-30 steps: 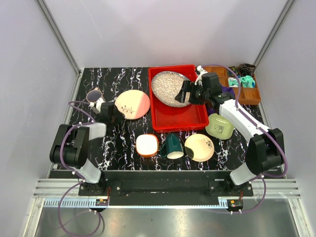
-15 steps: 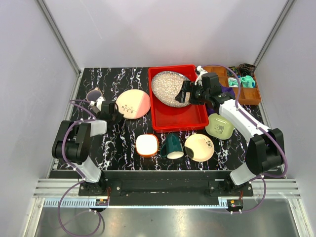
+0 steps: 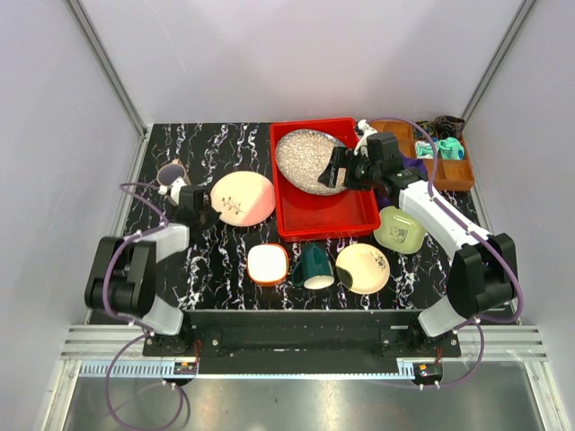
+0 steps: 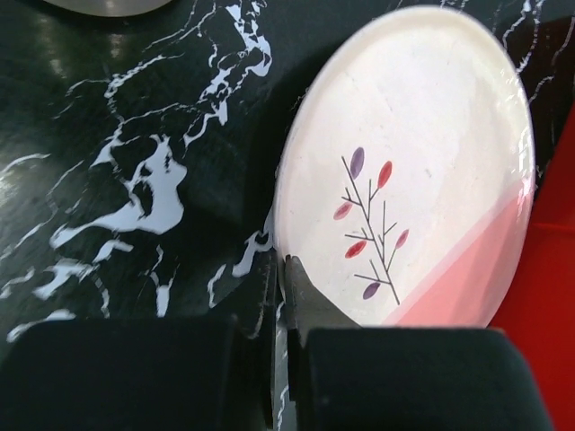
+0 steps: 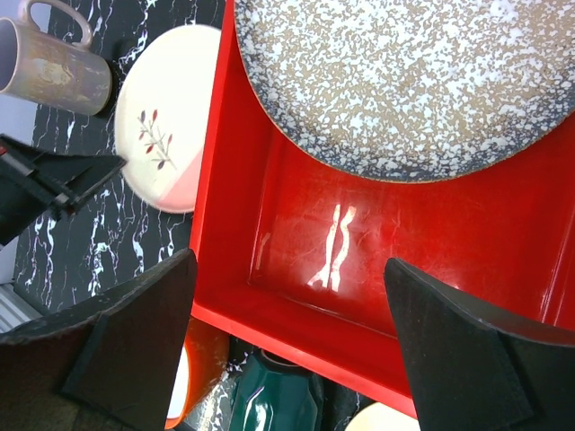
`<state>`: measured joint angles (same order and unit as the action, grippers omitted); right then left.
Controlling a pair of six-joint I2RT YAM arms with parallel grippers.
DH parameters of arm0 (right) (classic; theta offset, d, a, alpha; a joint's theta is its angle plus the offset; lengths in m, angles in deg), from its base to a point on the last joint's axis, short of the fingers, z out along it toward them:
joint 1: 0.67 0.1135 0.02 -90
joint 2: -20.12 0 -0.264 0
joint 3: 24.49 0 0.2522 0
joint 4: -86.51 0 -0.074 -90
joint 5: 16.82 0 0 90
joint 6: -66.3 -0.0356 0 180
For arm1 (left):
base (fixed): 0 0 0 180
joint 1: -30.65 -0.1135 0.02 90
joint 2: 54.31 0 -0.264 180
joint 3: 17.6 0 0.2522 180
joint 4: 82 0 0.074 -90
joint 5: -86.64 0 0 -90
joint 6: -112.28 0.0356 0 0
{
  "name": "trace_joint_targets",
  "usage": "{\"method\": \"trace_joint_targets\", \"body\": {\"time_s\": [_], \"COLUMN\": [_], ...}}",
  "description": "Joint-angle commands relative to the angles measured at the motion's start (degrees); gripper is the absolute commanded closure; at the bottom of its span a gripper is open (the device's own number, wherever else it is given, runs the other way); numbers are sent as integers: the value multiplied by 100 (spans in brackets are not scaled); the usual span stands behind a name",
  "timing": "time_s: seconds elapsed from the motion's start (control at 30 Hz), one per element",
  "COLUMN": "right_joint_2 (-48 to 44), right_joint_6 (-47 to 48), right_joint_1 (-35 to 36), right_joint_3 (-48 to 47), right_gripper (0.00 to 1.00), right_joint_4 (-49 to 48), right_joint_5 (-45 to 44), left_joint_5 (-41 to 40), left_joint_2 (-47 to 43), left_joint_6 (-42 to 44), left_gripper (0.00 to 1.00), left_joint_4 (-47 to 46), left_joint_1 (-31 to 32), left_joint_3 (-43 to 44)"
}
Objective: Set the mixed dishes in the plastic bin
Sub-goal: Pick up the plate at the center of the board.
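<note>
My left gripper [image 4: 286,269] [image 3: 205,205] is shut on the left rim of the pink-cream plate [image 4: 404,171] [image 3: 244,198], which sits left of the red plastic bin [image 3: 325,218] [image 5: 296,323]. The big speckled grey plate [image 3: 307,160] [image 5: 404,81] leans inside the bin at its far left. My right gripper [image 5: 287,278] [image 3: 334,171] hangs open above the bin, holding nothing. A mauve cup [image 3: 168,172] [image 5: 54,67] stands at the far left. The orange-white bowl [image 3: 268,264], dark green mug [image 3: 314,266], pale yellow plate [image 3: 363,268] and light green bowl [image 3: 400,230] lie near the bin's front.
A brown compartmented tray [image 3: 452,172] with a teal cloth [image 3: 440,148] sits at the back right, behind the right arm. Metal frame posts and grey walls bound the black marbled table [image 3: 225,260] on the left, right and back.
My left gripper has closed onto the pink-cream plate's rim, and the plate has shifted slightly toward the front. The right arm has stayed still and open.
</note>
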<state>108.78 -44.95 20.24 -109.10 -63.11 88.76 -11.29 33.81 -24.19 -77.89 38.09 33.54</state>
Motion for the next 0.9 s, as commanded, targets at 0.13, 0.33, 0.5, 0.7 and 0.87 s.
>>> {"method": "trace_joint_targets", "body": {"time_s": [0.13, 0.33, 0.5, 0.7, 0.87], "right_joint_2": [212, 582, 705, 705, 784], "right_joint_6": [25, -10, -37, -28, -10], "right_joint_1": [36, 28, 36, 36, 45], "right_joint_3": [-394, -632, -676, -641, -676], "right_gripper": [6, 7, 7, 7, 7], "right_joint_4": [-89, -45, -45, -45, -45], "right_joint_5": [262, 666, 684, 701, 754], "left_joint_5": [-306, -508, -245, 1, -86], "left_joint_2": [-1340, -1798, -1544, -1096, -1156], "left_joint_6": [543, 815, 676, 315, 306], "left_gripper": [100, 100, 100, 100, 100], "left_joint_4": [568, 947, 746, 280, 305], "left_joint_1": [-15, -120, -129, -129, -129], "left_joint_3": [-249, -407, -600, -820, -935]}}
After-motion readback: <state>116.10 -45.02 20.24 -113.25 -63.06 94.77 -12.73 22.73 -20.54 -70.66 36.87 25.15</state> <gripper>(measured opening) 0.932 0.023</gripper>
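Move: The left gripper already pinches the plate's left rim; the plate's middle is about 5 cm ahead, 7 cm to the right and slightly below. The mug stands some 12 cm left of this gripper and 9 cm ahead, the orange-rimmed bowl about 15 cm right and 15 cm back, the red bin's middle around 32 cm right and 10 cm ahead. From the right hand the plate is roughly 24 cm left, 3 cm back and 17 cm below. Keep the left fingers shut on the plate's rim and draw it back towards the robot about 6 cm, a little left, away from the bin, arching up some 3.5 cm first and then lowering it to the board. Meanwhile ease the open right gripper about 3 cm left and down above the bin. ##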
